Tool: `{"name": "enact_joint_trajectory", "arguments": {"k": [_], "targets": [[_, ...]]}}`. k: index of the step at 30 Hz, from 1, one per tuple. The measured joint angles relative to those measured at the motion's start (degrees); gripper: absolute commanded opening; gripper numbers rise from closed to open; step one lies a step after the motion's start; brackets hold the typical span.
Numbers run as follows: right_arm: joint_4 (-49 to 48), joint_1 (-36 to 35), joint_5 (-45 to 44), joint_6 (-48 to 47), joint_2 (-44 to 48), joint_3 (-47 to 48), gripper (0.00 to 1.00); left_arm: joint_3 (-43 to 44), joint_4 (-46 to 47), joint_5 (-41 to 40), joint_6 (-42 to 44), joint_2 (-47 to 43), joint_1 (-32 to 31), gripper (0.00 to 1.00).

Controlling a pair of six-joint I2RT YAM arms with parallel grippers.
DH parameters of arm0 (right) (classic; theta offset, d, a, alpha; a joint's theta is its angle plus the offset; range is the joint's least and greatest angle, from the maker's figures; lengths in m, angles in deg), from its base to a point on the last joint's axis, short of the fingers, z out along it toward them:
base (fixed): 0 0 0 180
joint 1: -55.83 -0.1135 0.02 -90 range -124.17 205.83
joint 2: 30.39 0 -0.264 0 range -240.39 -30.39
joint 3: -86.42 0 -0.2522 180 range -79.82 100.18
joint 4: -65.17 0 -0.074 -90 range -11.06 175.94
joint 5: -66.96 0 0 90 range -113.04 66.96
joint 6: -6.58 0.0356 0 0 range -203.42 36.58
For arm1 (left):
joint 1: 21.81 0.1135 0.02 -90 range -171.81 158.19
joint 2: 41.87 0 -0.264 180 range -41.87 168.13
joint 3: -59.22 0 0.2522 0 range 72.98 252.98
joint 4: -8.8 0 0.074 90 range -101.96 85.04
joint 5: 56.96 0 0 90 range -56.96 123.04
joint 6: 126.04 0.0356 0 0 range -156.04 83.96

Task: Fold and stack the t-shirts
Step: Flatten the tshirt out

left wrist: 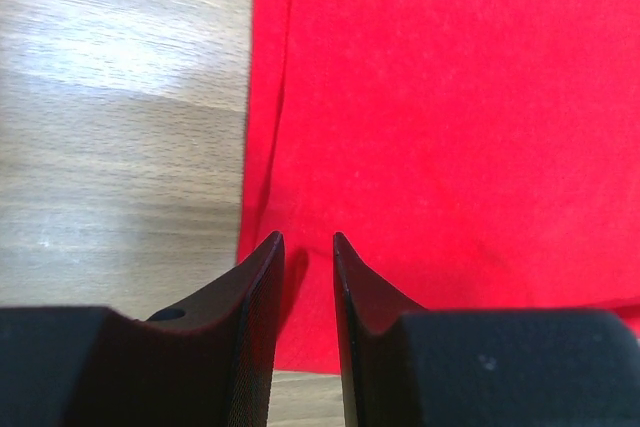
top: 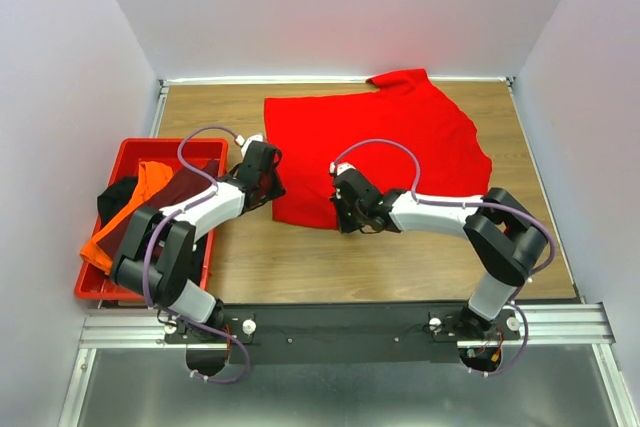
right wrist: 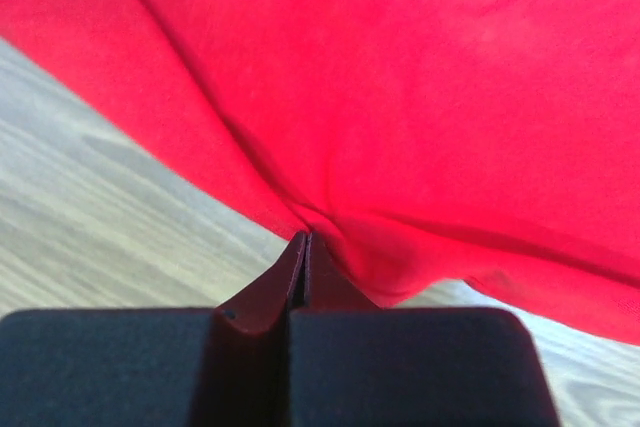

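A bright red t-shirt (top: 385, 142) lies spread on the wooden table, one sleeve toward the back wall. My left gripper (top: 268, 183) sits at the shirt's near left corner. In the left wrist view it (left wrist: 308, 239) is open, its fingertips over the red cloth (left wrist: 450, 127) just inside the side edge, with nothing pinched. My right gripper (top: 346, 211) is at the near hem. In the right wrist view it (right wrist: 306, 239) is shut on a pinch of the red cloth (right wrist: 420, 97), which bunches and rises off the table there. Orange (top: 104, 243), black (top: 115, 199) and maroon (top: 178, 190) t-shirts lie in the crate.
A rigid red plastic crate (top: 92, 291) stands at the table's left edge beside the left arm. Pale walls close in the table at the back and both sides. Bare wood (top: 300, 267) shows between the shirt's near hem and the arm bases.
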Motion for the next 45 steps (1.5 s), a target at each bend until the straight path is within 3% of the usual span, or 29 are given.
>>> {"name": "enact_joint_trajectory", "arguments": {"k": [6, 13, 28, 38, 41, 45], "targets": [[-1.53, -0.81, 2.29, 0.76, 0.0, -0.74, 0.19, 0.79, 0.44, 2.43, 2.12, 2.45, -0.02, 0.34], [-3.65, -0.87, 5.38, 0.85, 0.0, -0.76, 0.19, 0.85, 0.5, 3.96, 3.93, 3.41, -0.28, 0.33], [-8.0, -0.87, 11.02, 1.36, -3.43, 0.74, 0.2, -2.03, 0.13, 4.96, 5.01, 2.84, -1.92, 0.21], [-9.07, -0.98, 11.34, 1.7, -3.5, 0.55, 0.27, -4.98, -0.76, 5.29, 5.03, -0.74, -2.56, 0.11], [-9.07, -0.98, 11.32, 1.7, -3.5, 0.17, 0.3, -6.05, -0.98, 5.49, 4.98, -1.95, -3.17, 0.1], [-9.09, -0.98, 11.13, 1.77, -3.48, 0.07, 0.41, -7.96, -1.11, 5.66, 4.68, -3.56, -3.98, 0.08]]}}
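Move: The shirt's near-left corner lies about 7 cm back from my left hand, a centimetre to its left and roughly 4 cm below; the red bin's middle is some 30 cm to its left and 6 cm back. My right hand has the near hem in its shut fingers. The next stretch of that hem lies about 5 cm to its left, barely below it, and the near-left corner some 15 cm left and 2 cm ahead. I open my right fingers to let go of the hem and slide that hand about 5 cm left along it towards my left hand, drawing back slightly and rolling its left side up some 10 degrees. Meanwhile I sink my left hand and draw it back about 6 cm to the near-left corner, turning it slightly clockwise and closing its fingers almost shut at the hem. ##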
